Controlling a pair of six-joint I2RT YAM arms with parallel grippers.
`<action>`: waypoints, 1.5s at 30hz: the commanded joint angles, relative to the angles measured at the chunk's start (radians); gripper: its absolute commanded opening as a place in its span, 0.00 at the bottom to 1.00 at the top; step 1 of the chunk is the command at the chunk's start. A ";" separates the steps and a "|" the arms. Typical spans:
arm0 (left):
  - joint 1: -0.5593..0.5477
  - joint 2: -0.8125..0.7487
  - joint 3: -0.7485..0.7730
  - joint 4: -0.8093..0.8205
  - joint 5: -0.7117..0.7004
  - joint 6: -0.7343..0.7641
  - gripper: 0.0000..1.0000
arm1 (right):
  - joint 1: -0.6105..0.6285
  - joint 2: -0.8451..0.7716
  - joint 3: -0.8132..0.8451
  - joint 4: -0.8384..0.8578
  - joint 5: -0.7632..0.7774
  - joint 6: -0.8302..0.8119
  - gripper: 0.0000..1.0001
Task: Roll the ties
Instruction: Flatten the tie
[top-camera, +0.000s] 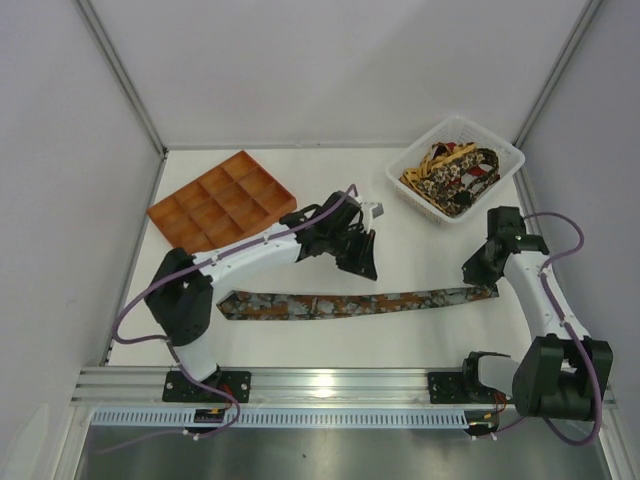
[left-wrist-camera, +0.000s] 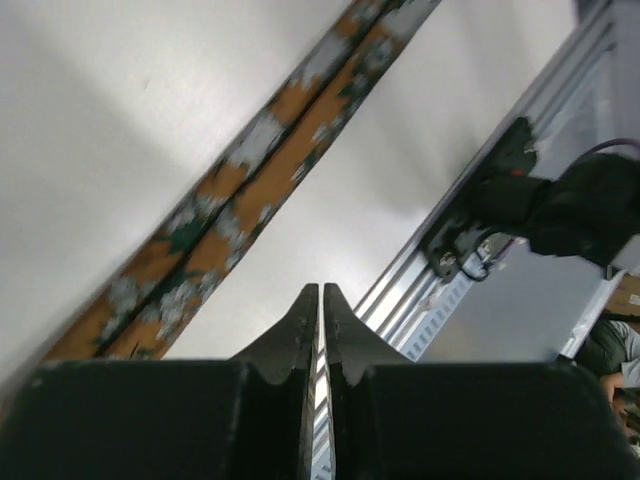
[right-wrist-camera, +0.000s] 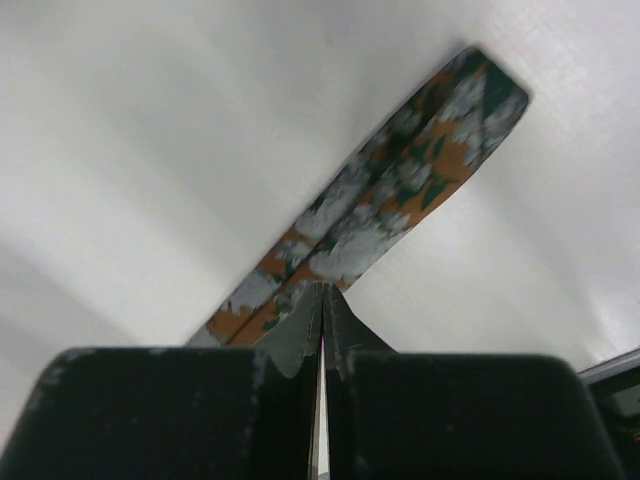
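One tie (top-camera: 340, 304) lies flat and stretched out across the table, patterned in brown, rust-orange and grey-white. My left gripper (top-camera: 362, 262) hangs above its middle, a little behind it. In the left wrist view the tie (left-wrist-camera: 250, 170) runs diagonally ahead of the left gripper (left-wrist-camera: 321, 290), whose jaws stand only a hairline apart with nothing between them. My right gripper (top-camera: 482, 283) is at the tie's right end. In the right wrist view the right gripper (right-wrist-camera: 323, 288) is shut with its tips over the tie (right-wrist-camera: 400, 190); no pinch on the fabric shows. More ties (top-camera: 455, 172) are piled in the basket.
A white basket (top-camera: 500, 150) stands at the back right and an orange compartment tray (top-camera: 222, 205) at the back left. An aluminium rail (top-camera: 330, 382) runs along the near edge; white walls close in the sides and the back.
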 joint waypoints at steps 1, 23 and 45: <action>0.008 0.097 0.174 0.003 0.155 0.079 0.10 | 0.100 -0.082 -0.027 -0.041 -0.050 0.064 0.00; -0.041 0.536 0.468 -0.015 0.042 0.018 0.11 | 0.614 -0.032 -0.319 0.172 0.006 0.278 0.00; -0.032 0.581 0.517 -0.180 -0.091 0.018 0.08 | 0.620 0.203 -0.176 0.258 0.034 0.211 0.00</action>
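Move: Your right gripper, near the tie's right end (about 3 cm to its right, 1 cm ahead and 9 cm below), heads for a stretch of the tie some 15 cm to its left, about 1 cm nearer and 9 cm below. From the left gripper, that side's landing stretch lies about 3 cm ahead, 8 cm to the right and 12 cm below. The white basket stands roughly 31 cm ahead and 8 cm left of the right gripper, its middle about 5 cm below. Swing the shut right gripper about 12 cm left and slightly back above the tie, turning some 20 degrees counter-clockwise, lower it to the table on the near side, then slide it forward and a little left against the tie's near edge. Meanwhile carry the still nearly shut left gripper right and forward, then sink it about 14 cm from its peak to the tie's far edge. ##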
